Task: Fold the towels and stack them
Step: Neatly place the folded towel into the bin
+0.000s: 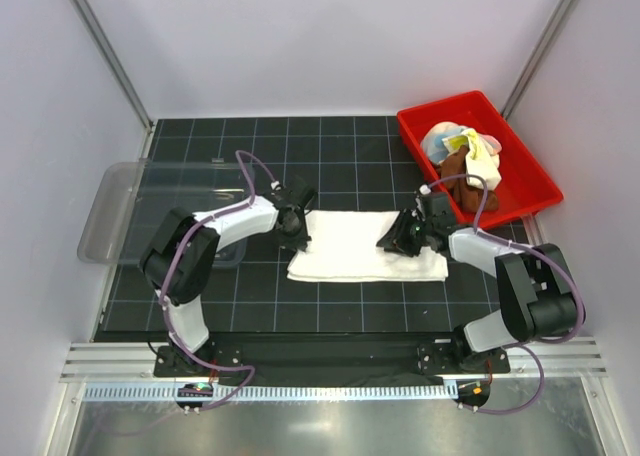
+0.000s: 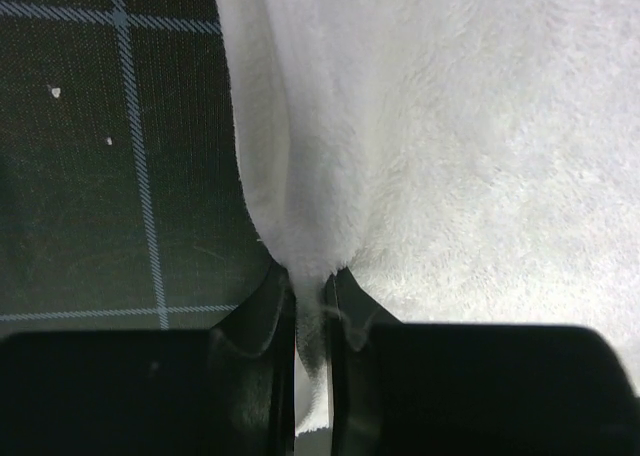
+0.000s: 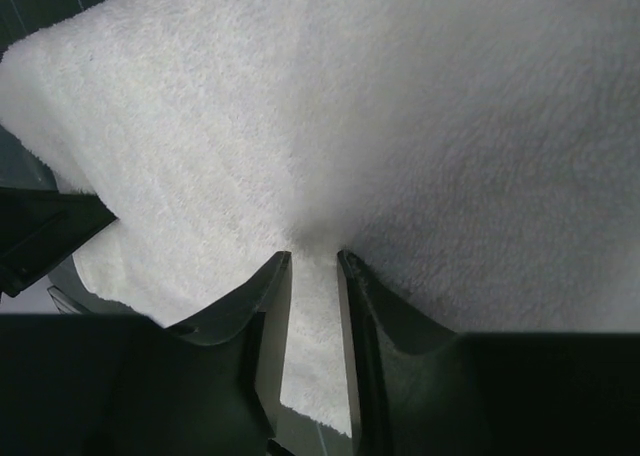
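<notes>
A large cream-white towel lies folded on the dark grid mat in the middle. My left gripper is shut on the middle of its left edge; the left wrist view shows the cloth pinched between the jaws. My right gripper is partly open over the towel's middle; the right wrist view shows cloth between the jaws. A brown towel, a yellow one and a pastel multicoloured one lie bunched in the red bin.
A clear plastic tray sits at the mat's left edge. The red bin stands at the back right. White walls enclose the table.
</notes>
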`<state>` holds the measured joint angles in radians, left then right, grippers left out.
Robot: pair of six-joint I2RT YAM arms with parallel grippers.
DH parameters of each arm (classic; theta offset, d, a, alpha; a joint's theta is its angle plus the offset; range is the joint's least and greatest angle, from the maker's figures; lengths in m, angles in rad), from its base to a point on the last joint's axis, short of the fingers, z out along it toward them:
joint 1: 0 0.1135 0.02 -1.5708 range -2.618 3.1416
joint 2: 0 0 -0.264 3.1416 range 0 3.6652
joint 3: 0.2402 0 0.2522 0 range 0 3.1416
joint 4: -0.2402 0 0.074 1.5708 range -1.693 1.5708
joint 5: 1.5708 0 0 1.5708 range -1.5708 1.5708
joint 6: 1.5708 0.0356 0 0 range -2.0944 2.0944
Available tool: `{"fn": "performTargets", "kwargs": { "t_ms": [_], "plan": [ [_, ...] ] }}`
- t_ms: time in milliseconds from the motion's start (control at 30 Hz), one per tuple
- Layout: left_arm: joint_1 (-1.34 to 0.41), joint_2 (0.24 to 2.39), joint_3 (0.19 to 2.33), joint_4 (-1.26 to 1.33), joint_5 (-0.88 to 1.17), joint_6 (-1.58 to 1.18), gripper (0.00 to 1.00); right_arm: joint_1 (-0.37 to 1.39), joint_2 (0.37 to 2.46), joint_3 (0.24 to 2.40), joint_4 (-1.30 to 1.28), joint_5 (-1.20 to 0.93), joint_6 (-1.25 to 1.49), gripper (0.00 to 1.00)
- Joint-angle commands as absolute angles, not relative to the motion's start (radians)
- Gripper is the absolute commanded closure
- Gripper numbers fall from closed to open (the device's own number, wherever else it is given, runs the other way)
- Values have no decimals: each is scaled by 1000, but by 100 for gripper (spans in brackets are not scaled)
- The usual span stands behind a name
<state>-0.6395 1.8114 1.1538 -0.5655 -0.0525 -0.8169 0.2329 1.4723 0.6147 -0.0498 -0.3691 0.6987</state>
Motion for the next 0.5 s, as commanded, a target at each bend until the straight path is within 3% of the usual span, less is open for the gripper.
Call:
{"fn": "performTargets", "kwargs": {
  "t_ms": [0,67,100,200,467],
  "plan": [
    [-658,1835,1221,-652,-119,-827,100,229,1413,626,-80,-365,666,61],
    [-664,1824,1290,-731,-185,-808,100,227,1366,653,-109,-374,660,47],
    [-666,1819,1311,-762,-214,-805,100,229,1341,663,-124,-364,660,31],
    [-672,1804,1374,-845,-291,-790,100,229,1244,702,-181,-327,666,1],
    [-675,1764,1391,-940,-403,-756,100,229,1144,779,-301,-321,661,0]
  ]
}}
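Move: The left hand already pinches the left edge of the folded towel near the table; the clear bin it is meant for lies about 28 cm to its left and 6 cm farther out. The towel's middle is some 14 cm to this hand's right, about level with it. From the right hand, whose fingertips are on the towel top, that middle lies about 6 cm left and 2 cm below, and the red bin roughly 17 cm right and 19 cm farther out. Keeping its pinch on the towel's left edge, the left hand lifts about 4 cm and eases about 2 cm forward, then draws over some 2.5 cm left towards the clear bin, rolling about 15 degrees so its left side rises. Meanwhile the right hand's fingertips lift off the towel top and the hand goes almost straight up, about 11 cm, opening its fingers from a third open to fully wide and tilting about 15 degrees so they point farther forward, to hang over the towel's right half. ##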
